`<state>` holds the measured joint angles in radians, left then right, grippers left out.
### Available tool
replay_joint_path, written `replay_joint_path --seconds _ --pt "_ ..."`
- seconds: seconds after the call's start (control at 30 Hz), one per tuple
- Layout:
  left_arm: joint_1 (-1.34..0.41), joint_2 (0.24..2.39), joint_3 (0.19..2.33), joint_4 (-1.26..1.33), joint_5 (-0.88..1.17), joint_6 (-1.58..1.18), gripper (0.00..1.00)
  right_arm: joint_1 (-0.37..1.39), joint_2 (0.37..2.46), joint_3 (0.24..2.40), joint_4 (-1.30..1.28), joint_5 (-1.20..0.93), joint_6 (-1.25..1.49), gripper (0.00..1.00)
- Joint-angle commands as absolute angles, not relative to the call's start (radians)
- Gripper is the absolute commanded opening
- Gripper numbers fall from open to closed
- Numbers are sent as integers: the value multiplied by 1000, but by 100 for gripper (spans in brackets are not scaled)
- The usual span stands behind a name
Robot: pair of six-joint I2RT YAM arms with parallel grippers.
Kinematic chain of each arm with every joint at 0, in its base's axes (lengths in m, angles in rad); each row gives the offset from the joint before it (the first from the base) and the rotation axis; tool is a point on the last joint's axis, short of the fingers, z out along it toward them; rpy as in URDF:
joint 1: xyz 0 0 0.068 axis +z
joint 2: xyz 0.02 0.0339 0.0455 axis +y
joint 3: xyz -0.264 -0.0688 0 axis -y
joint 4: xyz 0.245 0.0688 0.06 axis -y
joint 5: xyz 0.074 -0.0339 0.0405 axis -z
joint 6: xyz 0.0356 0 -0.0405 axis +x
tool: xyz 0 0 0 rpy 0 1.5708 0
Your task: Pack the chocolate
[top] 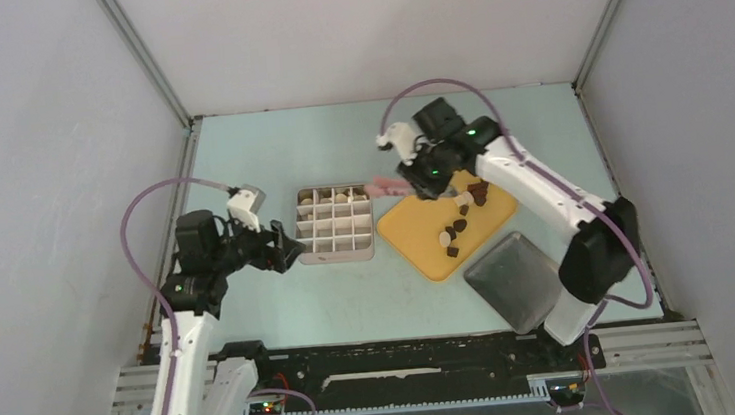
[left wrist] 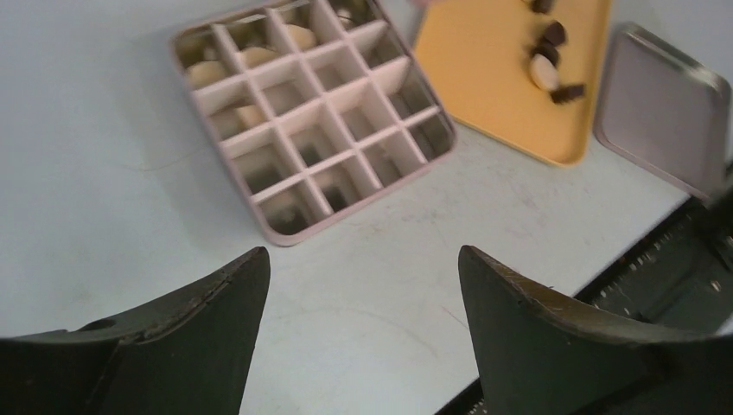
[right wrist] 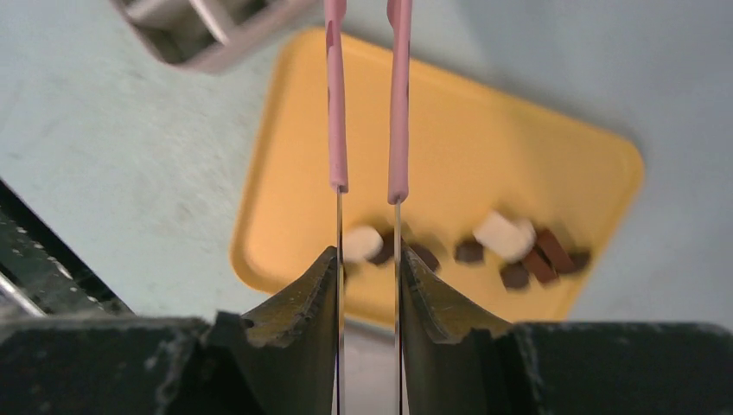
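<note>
Several chocolate pieces (top: 457, 222), cream-white and dark brown, lie on the yellow tray (top: 416, 233). In the right wrist view they sit at the tray's near end (right wrist: 506, 235). A pink box (top: 336, 223) with a white grid holds a few cream pieces (left wrist: 207, 73) in its far cells. My right gripper (top: 419, 178) is shut on the pink tongs (right wrist: 335, 112), held above the tray, their tips (top: 380, 186) near the box's right edge; the tips are cut off in the wrist view. My left gripper (left wrist: 363, 259) is open and empty, just left of the box.
A grey metal lid (top: 515, 280) lies right of the tray's near end, also in the left wrist view (left wrist: 661, 108). The black rail (top: 407, 360) runs along the table's near edge. White walls close in the sides and back.
</note>
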<state>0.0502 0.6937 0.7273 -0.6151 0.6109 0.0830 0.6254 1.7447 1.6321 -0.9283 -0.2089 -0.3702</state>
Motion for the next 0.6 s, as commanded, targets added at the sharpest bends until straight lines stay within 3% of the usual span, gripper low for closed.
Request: replay_joint_path --seconds 0.0,0.23,0.57 --pt "-97 768 754 -613 596 129 83 485 1616 1495 -891 -163 -382 30" --pt "-212 872 811 -639 554 170 82 304 1561 1336 -884 -134 -368 31" --pt "-225 856 792 -641 550 172 83 254 1563 1303 -883 -67 -350 32"
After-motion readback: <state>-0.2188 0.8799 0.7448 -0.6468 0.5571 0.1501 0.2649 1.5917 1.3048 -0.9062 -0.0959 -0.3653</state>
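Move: The white chocolates at the far part of the yellow tray lie about 13 cm to the right of the right hand, 5 cm ahead and some 16 cm below it. The brown bars sit about 4 cm to the right of them and 2 cm farther out; the lone white round is roughly 6 cm to their left and 10 cm nearer. The divided box is about 20 cm to the right hand's left, 1 cm ahead. From the left hand the white chocolates lie some 40 cm right, 14 cm ahead. Rightwards from the box's side across the yellow tray, the right hand sweeps about 17 cm, nearly level at first, then sinking some 5 cm and slowing, while turning clockwise about 25 degrees. It keeps its hold on the pink tongs, still spread, bringing them over the white chocolates. The left hand, empty and open, shifts right and down beside the box's near side. ##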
